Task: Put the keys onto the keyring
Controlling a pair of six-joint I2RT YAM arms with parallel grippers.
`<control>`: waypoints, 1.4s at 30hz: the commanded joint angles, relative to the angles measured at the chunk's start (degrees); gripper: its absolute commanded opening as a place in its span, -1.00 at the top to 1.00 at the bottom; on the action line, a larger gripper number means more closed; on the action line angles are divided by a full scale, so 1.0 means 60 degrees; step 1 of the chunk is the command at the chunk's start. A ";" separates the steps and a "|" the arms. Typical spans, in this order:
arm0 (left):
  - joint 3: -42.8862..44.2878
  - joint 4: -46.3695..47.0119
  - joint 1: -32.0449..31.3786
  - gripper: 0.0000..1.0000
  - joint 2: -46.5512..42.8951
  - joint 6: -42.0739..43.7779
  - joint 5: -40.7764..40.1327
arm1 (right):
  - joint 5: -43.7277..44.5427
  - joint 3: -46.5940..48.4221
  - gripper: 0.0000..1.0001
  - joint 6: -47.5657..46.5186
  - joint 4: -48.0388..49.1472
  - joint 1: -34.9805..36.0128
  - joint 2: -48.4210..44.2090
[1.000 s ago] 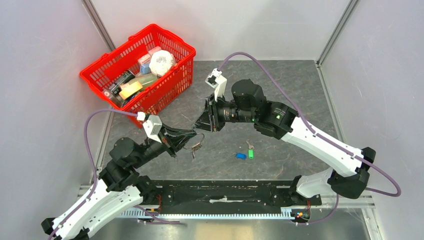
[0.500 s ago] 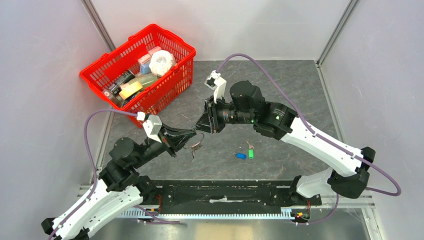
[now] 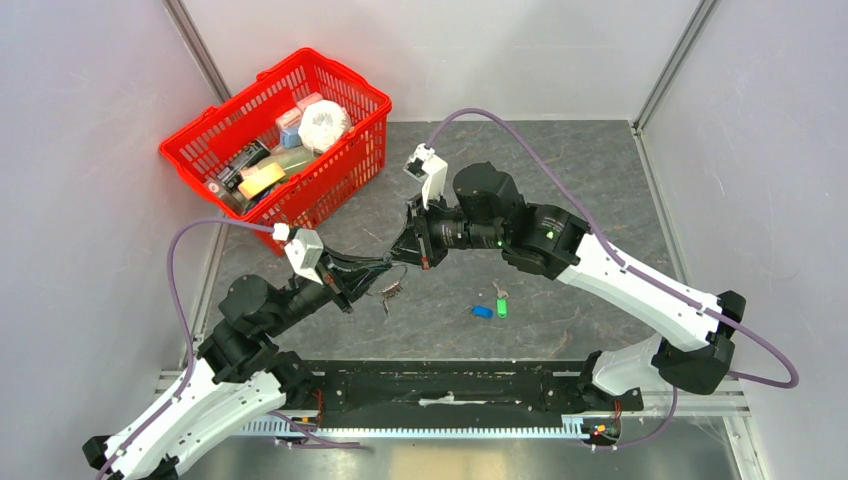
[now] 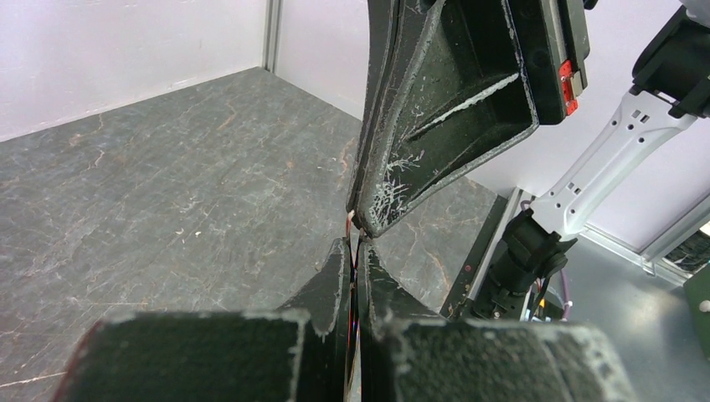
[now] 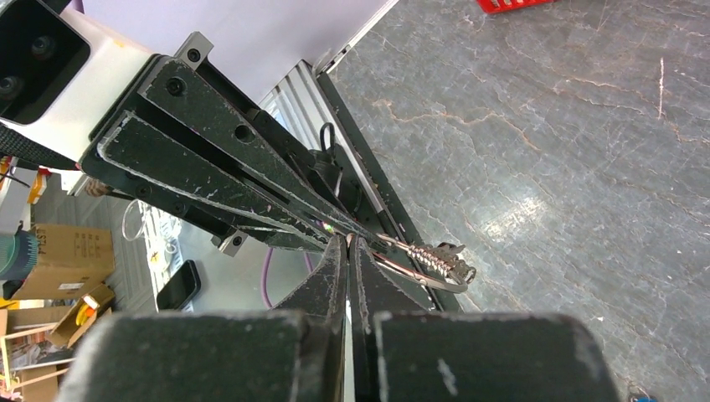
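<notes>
The keyring (image 3: pixel 392 290), a thin silver wire ring with small silver keys dangling, hangs above the table at centre left. My left gripper (image 3: pixel 387 270) is shut on its wire; in the left wrist view (image 4: pixel 353 248) the wire runs between the closed fingers. My right gripper (image 3: pixel 403 259) meets it tip to tip and is shut on the same ring; the right wrist view (image 5: pixel 347 241) shows the ring and key cluster (image 5: pixel 439 256) just right of its tips. A blue key (image 3: pixel 482 311), a green key (image 3: pixel 501 307) and a silver key (image 3: pixel 499 290) lie on the table.
A red basket (image 3: pixel 335 175) full of packages stands at the back left. Grey walls enclose the stone-patterned table. The black base rail (image 3: pixel 450 385) runs along the near edge.
My right gripper has closed from slightly open to shut, its tips still meeting the left gripper's at the keyring. The left arm and the loose keys have stayed put.
</notes>
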 commanded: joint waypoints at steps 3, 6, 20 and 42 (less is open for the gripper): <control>0.0429 0.0339 0.0015 0.96 0.0084 -0.0169 0.0171 | 0.0253 0.0429 1.00 -0.0146 0.0208 0.0120 -0.0240; 0.0419 0.0373 0.0016 0.95 0.0149 -0.0211 0.0409 | 0.0297 0.0437 1.00 -0.0152 0.0261 0.0142 -0.0285; 0.0390 0.0273 0.0002 0.48 0.0109 -0.0176 0.0707 | 0.0870 0.0403 1.00 0.0067 0.0454 0.0179 -0.0532; 0.0488 0.0371 0.0002 0.44 0.0227 -0.0009 0.0163 | 0.1165 0.0377 1.00 0.0346 0.0429 0.0194 -0.0533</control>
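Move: Both hands have the keyring between nearly touching fingertips; its middle hangs about 4 cm below each hand, 1 cm back, level sideways with the left hand and 1 cm left of the right. Its bunch of keys hangs 6 cm below the left hand, 2 cm back and level sideways. On the table some 33 cm below that hand lie the blue fob, 15 cm right and 3 cm ahead, and the green fob, 19 cm right and 4 cm ahead. The left fingers let go of their pinch, opening to about a quarter while staying around the ring almost in place. The right hand, already shut on the ring's upper part, keeps hold; it first barely stirs, then rises about 1.5 cm and eases 1 cm right, away from the left tips, turning some 5 degrees clockwise. ##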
